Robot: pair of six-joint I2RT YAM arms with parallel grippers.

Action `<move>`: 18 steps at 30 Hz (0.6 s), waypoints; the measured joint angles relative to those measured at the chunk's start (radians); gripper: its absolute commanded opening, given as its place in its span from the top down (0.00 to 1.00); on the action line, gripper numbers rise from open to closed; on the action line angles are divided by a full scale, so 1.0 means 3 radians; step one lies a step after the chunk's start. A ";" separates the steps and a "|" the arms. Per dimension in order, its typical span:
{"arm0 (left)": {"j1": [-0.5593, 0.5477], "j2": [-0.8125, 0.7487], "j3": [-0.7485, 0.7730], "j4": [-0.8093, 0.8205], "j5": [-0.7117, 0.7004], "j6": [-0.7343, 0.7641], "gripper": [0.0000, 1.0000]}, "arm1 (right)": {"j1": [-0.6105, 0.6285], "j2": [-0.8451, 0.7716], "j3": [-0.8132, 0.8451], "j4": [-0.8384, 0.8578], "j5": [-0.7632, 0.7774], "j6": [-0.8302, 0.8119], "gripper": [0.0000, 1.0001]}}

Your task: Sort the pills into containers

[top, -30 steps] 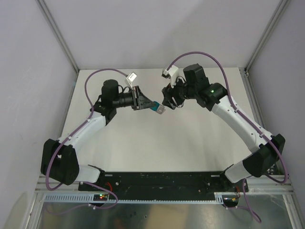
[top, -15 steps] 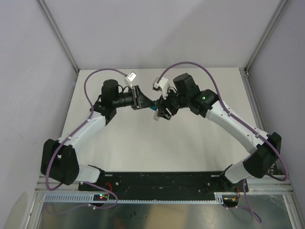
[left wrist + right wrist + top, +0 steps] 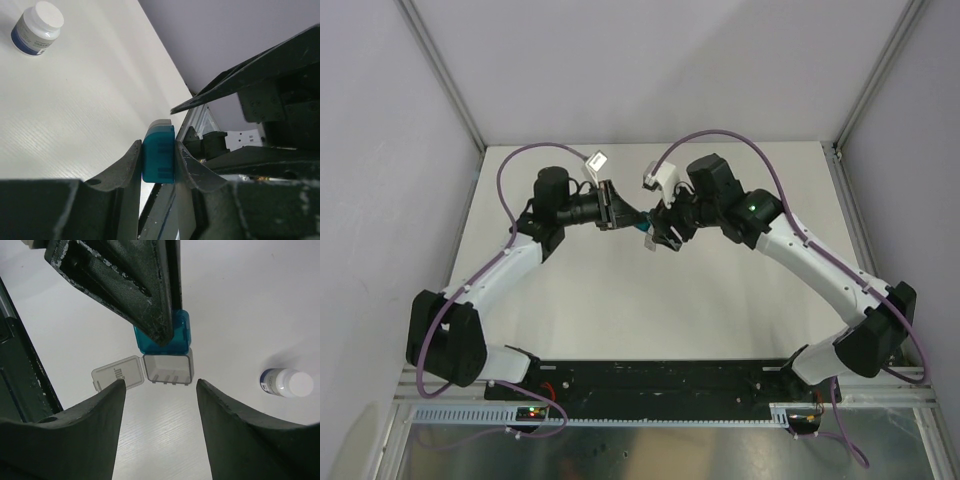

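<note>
The containers (image 3: 158, 157) are a joined teal and grey pair, with my left gripper (image 3: 158, 144) shut on the teal half and holding them above the table. In the right wrist view the teal compartment (image 3: 181, 332) shows under the left fingers (image 3: 125, 280). The grey compartment (image 3: 167, 369) faces me with its clear lid (image 3: 117, 372) swung open to the left. My right gripper (image 3: 160, 385) is open just short of the grey compartment, with nothing between its fingers. From above, both grippers meet at the containers (image 3: 643, 229). No pills are in view.
A small white capped bottle (image 3: 37, 21) stands on the white table (image 3: 650, 310); it appears as the bottle (image 3: 286, 382) to the right of my right fingers. Grey walls and metal posts (image 3: 445, 75) close in the back and sides.
The right arm has swung left until its gripper is close to the containers held by the left gripper, then slowed. The left arm has stayed put.
</note>
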 measured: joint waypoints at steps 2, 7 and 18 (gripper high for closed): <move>0.0003 0.0018 0.0000 -0.0006 0.0001 0.0074 1.00 | -0.0034 -0.0045 0.0000 -0.0001 -0.0001 0.0000 0.35; 0.0023 0.0164 0.0032 -0.0090 0.0033 0.0300 1.00 | -0.0173 -0.0163 0.0000 -0.0001 -0.0018 0.0001 0.34; 0.0029 0.0716 0.0070 -0.0403 0.0203 0.0877 1.00 | -0.0491 -0.0263 -0.0196 0.0000 -0.0106 0.0001 0.33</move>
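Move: The left gripper holds the teal pill container, its middle about 3 cm to the right of the hand point, lid already open and hanging on the near side; bare table lies some 25 cm straight below. From the right hand, the white bottle stands about 22 cm ahead, 10 cm to the right and 21 cm down, and the container is about 3 cm left and 1 cm ahead, at roughly its height. The bottle is about 21 cm ahead of the left hand and 16 cm to its right. Draw the right gripper, fingers kept open, away from the opened container: about 5 cm to the right and a little forward towards the white bottle, arching up and sinking again on the way. Keep the left grip on the container and lower it almost straight down about 9 cm, gathering speed, tipping its fingers some 10 degrees downward. ##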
